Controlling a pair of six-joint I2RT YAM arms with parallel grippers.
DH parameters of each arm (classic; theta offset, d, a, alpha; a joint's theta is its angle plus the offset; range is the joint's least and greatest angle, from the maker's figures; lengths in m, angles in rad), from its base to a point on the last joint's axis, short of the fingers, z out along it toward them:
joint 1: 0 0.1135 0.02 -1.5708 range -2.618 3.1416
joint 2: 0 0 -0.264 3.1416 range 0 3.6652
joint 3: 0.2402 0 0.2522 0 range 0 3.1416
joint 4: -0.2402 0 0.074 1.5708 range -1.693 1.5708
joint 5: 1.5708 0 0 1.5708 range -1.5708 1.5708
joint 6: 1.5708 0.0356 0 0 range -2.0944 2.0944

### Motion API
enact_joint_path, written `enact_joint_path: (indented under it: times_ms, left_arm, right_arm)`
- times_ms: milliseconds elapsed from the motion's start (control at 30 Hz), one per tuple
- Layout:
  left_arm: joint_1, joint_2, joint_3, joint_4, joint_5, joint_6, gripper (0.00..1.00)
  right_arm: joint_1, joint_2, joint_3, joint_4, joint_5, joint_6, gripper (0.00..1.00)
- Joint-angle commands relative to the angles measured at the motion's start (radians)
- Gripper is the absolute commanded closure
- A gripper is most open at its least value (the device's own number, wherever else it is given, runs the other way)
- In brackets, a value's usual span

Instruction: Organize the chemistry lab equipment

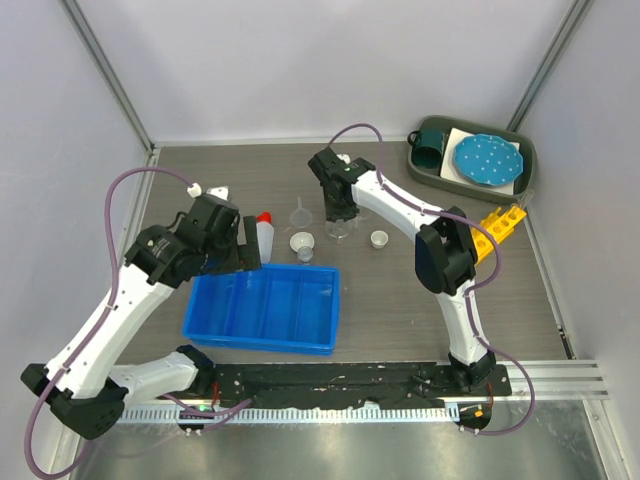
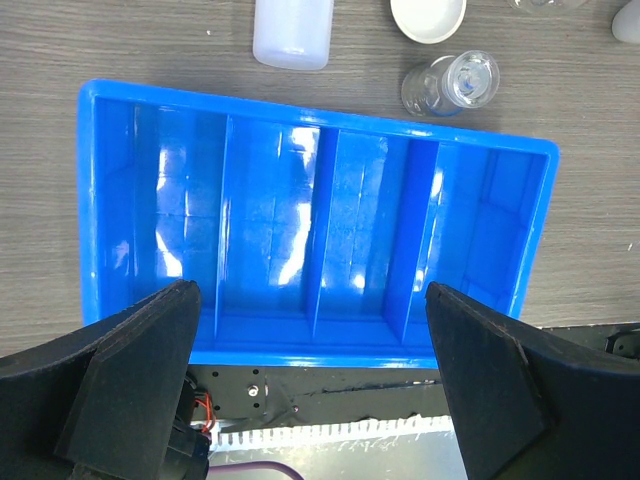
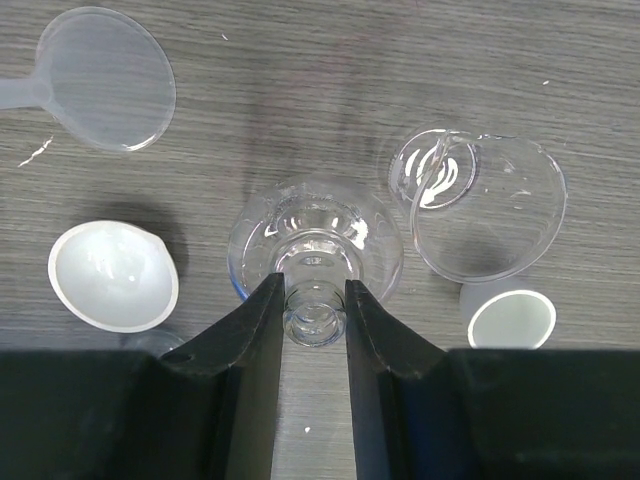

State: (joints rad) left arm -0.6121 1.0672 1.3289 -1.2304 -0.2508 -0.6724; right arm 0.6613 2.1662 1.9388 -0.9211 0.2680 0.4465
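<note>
My right gripper (image 3: pixel 315 292) is shut on the neck of a clear flask (image 3: pixel 315 225) that stands upright on the table; both fingers press against the neck. Around the flask are a clear funnel (image 3: pixel 105 78), a white round dish (image 3: pixel 112 275), a clear beaker (image 3: pixel 480 205) standing upright and another small white dish (image 3: pixel 512 318). My left gripper (image 2: pixel 310 292) hangs open above the near rim of the blue divided bin (image 2: pixel 320 125), with nothing between its fingers. The white squeeze bottle (image 1: pixel 265 238) with its red nozzle and a small beaker (image 2: pixel 450 85) stand just behind the bin.
A yellow holed rack (image 1: pixel 497 228) lies at the right, close to the right arm. At the back right, a grey tray (image 1: pixel 527 175) holds a teal mug (image 1: pixel 430 148) and a blue dotted plate (image 1: pixel 487 160). The bin's compartments hold nothing.
</note>
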Motion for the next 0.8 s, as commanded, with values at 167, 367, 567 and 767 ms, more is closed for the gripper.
enact_joint_path:
  times_ms: [167, 367, 567, 767]
  left_arm:
    - [0.011, -0.036, -0.005, 0.008, -0.004, 0.011, 0.0]
    - [0.014, -0.052, 0.0, 0.0, -0.005, 0.011, 0.0]
    - [0.014, -0.072, 0.003, -0.006, -0.008, 0.011, 0.0]
    - [0.015, -0.076, -0.002, -0.004, -0.002, 0.013, 0.0]
  right_arm:
    - [0.034, -0.017, 0.031, -0.045, 0.051, 0.001, 0.99]
    - [0.05, -0.065, 0.075, -0.087, 0.089, -0.003, 0.99]
    - [0.086, -0.12, 0.126, -0.143, 0.134, -0.011, 0.99]
    - [0.142, -0.187, 0.16, -0.205, 0.191, -0.009, 0.99]
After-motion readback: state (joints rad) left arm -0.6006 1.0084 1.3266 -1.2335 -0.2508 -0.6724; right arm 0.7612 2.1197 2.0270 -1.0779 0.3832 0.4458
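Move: The right hand already grips the glass flask by its neck; the blue tray it is bound for has its middle about 17 cm back, 17 cm to its left and 7 cm below. Between them stand the white dish, 8 cm left and 3 cm back, and the glass vial, 7 cm left and 6 cm back. The beaker is 5 cm right and 4 cm ahead. From the left hand, the tray's middle is 21 cm below, 3 cm ahead and 1 cm right. Up and back goes the right hand, keeping its pinch on the flask's neck: first it eases back nearly level by about 1.5 cm, then rises ever faster, 3.5 cm up and 3 cm back in all, drifting slightly left towards the blue tray. The wrist rolls some 5 degrees, its left side dipping. ##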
